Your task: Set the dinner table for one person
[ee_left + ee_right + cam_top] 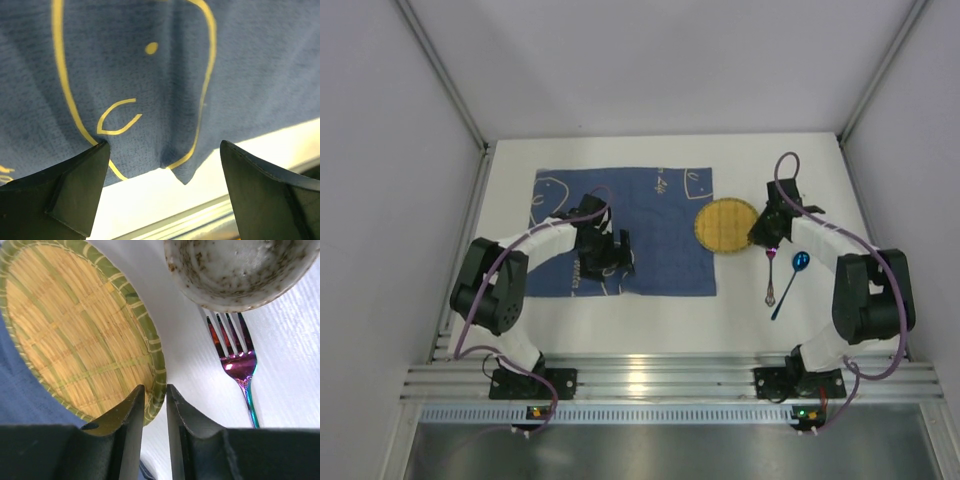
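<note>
The white dinner table (650, 315) carries a blue patterned mat (660, 230) with a round yellow woven plate (725, 225) at its right edge. My right gripper (758, 238) is at the plate's right side. In the right wrist view my right gripper (155, 386) is shut on the green rim of the plate (75, 330), one finger inside the rim and one outside. My left gripper (610, 262) hovers over the mat's near edge. It stands wide open (163, 143) above a small fold in the mat (150, 80), holding nothing.
An iridescent fork (772, 275) and a blue spoon (792, 280) lie on the table right of the plate. A speckled white bowl (235, 270) sits just beyond the fork (240, 365) tines. Grey walls enclose the table; a metal rail runs along the near edge.
</note>
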Robot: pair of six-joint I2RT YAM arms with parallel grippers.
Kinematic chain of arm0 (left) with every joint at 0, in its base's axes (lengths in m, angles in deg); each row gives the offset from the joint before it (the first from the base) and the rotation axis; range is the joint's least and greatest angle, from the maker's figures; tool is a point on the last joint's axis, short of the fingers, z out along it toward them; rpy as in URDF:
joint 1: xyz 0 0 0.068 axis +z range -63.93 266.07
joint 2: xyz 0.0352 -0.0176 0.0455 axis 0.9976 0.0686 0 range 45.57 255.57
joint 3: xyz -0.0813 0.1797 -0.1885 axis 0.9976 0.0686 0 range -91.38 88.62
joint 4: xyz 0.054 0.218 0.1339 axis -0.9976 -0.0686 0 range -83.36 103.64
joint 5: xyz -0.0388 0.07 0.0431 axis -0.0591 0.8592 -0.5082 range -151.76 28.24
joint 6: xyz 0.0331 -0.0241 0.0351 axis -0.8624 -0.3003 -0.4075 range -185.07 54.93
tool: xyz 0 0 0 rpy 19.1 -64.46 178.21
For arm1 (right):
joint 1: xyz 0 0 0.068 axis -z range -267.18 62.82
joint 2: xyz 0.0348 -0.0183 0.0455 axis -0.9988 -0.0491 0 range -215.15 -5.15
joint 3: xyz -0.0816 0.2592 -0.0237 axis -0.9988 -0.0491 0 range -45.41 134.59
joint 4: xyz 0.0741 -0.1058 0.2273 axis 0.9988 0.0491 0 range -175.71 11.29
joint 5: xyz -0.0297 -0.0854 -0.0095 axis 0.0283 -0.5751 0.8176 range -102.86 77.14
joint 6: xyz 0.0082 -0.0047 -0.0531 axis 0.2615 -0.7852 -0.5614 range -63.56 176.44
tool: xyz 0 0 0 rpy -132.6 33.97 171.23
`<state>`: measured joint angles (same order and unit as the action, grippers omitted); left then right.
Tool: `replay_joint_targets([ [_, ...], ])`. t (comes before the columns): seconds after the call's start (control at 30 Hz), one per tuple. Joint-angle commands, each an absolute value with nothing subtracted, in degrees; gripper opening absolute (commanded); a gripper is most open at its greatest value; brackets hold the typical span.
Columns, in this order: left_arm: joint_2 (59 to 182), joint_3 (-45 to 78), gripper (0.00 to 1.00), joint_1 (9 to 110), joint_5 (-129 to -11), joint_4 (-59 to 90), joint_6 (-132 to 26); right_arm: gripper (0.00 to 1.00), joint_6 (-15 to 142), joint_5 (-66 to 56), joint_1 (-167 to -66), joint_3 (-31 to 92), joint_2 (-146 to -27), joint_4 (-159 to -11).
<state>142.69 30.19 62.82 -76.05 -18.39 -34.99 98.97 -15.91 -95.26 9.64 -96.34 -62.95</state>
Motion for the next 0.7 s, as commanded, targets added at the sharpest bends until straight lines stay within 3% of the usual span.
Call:
replay_joint_targets([
  [0.0, 146.4, 29.0, 0.97, 60.8, -86.2, -19.8, -36.0, 0.0, 95.6, -19.4, -95.3, 14.5, -90.2, -60.0],
  [0.2, 150.1, 21.3, 0.97, 58.0, -90.0, -26.1, -38.6, 0.0, 93.7, -18.2, -95.9, 18.0, -83.1, -56.7],
  [0.67, 143.0, 8.8, 0.98, 57.4, -69.9, -39.8, -41.3, 0.0, 96.4, -10.9, -101.9, 20.7, -76.5, -55.7],
])
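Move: The right fingers straddle the near right rim of the bamboo plate, its middle about 6 cm left and 3 cm ahead; the cup stands 4 cm ahead and 5 cm right, the fork 8 cm back and 3 cm right. The placemat's middle is 7 cm straight ahead of the left hand and 2 cm below, the plate some 24 cm right and 8 cm ahead of that hand. Right fingers close on the plate rim, lifting it about 13 cm; left drags the placemat right 5 cm, then rises. ##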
